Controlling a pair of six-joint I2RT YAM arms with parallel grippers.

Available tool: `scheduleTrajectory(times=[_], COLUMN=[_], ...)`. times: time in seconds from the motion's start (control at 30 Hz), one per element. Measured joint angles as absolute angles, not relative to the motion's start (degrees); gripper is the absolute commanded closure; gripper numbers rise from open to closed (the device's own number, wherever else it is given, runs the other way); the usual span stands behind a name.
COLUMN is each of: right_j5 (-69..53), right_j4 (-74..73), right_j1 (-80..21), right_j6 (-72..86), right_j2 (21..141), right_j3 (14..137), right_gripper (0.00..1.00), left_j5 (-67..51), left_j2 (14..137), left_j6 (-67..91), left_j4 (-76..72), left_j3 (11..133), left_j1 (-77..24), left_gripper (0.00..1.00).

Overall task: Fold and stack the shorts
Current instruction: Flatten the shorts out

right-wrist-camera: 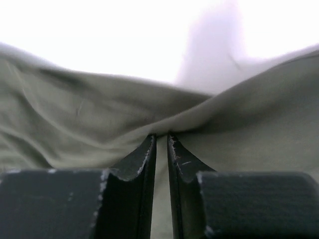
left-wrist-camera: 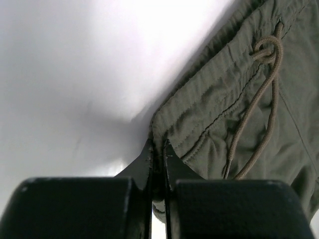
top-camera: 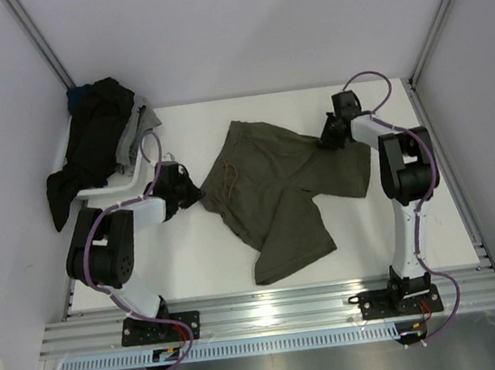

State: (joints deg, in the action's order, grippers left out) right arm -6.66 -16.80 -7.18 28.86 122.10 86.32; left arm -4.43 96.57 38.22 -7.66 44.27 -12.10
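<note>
The olive-green shorts lie spread and rumpled in the middle of the white table, one leg towards the right, the other towards the near edge, drawstring on top. My left gripper is shut on the waistband corner at their left side. In the left wrist view the fingers pinch the waistband of the olive cloth beside the cord. My right gripper is shut on the far right edge of the same shorts. The right wrist view shows a fold of cloth pulled taut between the fingers. The black shorts lie heaped at the back left.
A grey garment lies with the black heap at the back left corner. Pale walls with metal rails close in the table on three sides. A metal rail holding both arm bases runs along the near edge.
</note>
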Motion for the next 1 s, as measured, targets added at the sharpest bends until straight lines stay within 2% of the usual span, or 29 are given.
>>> scheduleTrajectory(times=[0.1, 0.13, 0.2, 0.23, 0.37, 0.47, 0.5, 0.63, 0.77, 1.0], right_j5=[-7.11, -7.53, -8.56, -8.91, -10.33, -11.05, -11.05, -11.14, -11.20, -4.01], right_j4=[-18.37, -19.09, -19.64, -19.79, -21.67, -22.22, -22.15, -20.86, -21.08, -27.22], right_j1=[-8.67, -9.06, -9.74, -10.09, -11.03, -11.77, -12.14, -16.40, -25.82, -47.33], right_j6=[29.02, 29.02, 28.93, 28.69, 27.31, 26.35, 26.33, 27.38, 28.32, 29.65], right_j2=[127.44, 128.86, 130.43, 130.52, 128.16, 120.95, 116.79, 97.32, 80.18, 69.23], right_j3=[94.98, 97.47, 100.86, 101.27, 100.60, 93.62, 89.41, 71.99, 57.36, 49.87], right_gripper=[0.68, 0.58, 0.51, 0.42, 0.31, 0.27, 0.21, 0.18, 0.19, 0.24], left_j5=[-2.87, -2.15, -0.97, -0.12, 1.83, 2.90, 2.94, 2.90, 2.90, 2.79], left_j2=[94.52, 93.95, 93.14, 92.71, 91.44, 90.72, 90.59, 89.97, 89.41, 88.23], left_j6=[39.27, 39.62, 40.07, 40.16, 40.60, 40.75, 40.93, 41.04, 40.97, 40.51], left_j4=[-8.45, -8.60, -8.62, -8.64, -8.73, -8.75, -8.82, -8.93, -8.86, -8.86], left_j3=[41.76, 41.15, 40.40, 40.03, 39.13, 38.57, 38.46, 38.20, 38.20, 38.20], left_j1=[-11.03, -10.94, -10.94, -10.94, -10.96, -10.94, -10.94, -10.94, -10.94, -10.94], left_gripper=[1.00, 1.00, 1.00, 1.00, 1.00, 1.00, 1.00, 1.00, 1.00, 1.00])
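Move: The right hand's nearly shut fingertips are at the top edge of the right leg, whose middle lies some 6 cm back and 6 cm right. From this hand, the near leg's hem is about 37 cm back and 12 cm left; the drawstring is about 7 cm back and 30 cm left. The left hand already pinches the waistband corner, with the drawstring about 3 cm ahead and 9 cm right, and the hem roughly 26 cm back and 26 cm right. Forward and left about 5 cm goes the right hand, opening and coming free of the right leg's edge, then it swings quickly back some 35 cm and farther left, rising about 10 cm and turning nearly 40 degrees counter-clockwise, to hang wide open above the near leg by its hem. The left hand keeps its pinch on the waistband corner, draws it about 3 cm left, then lifts slightly. ##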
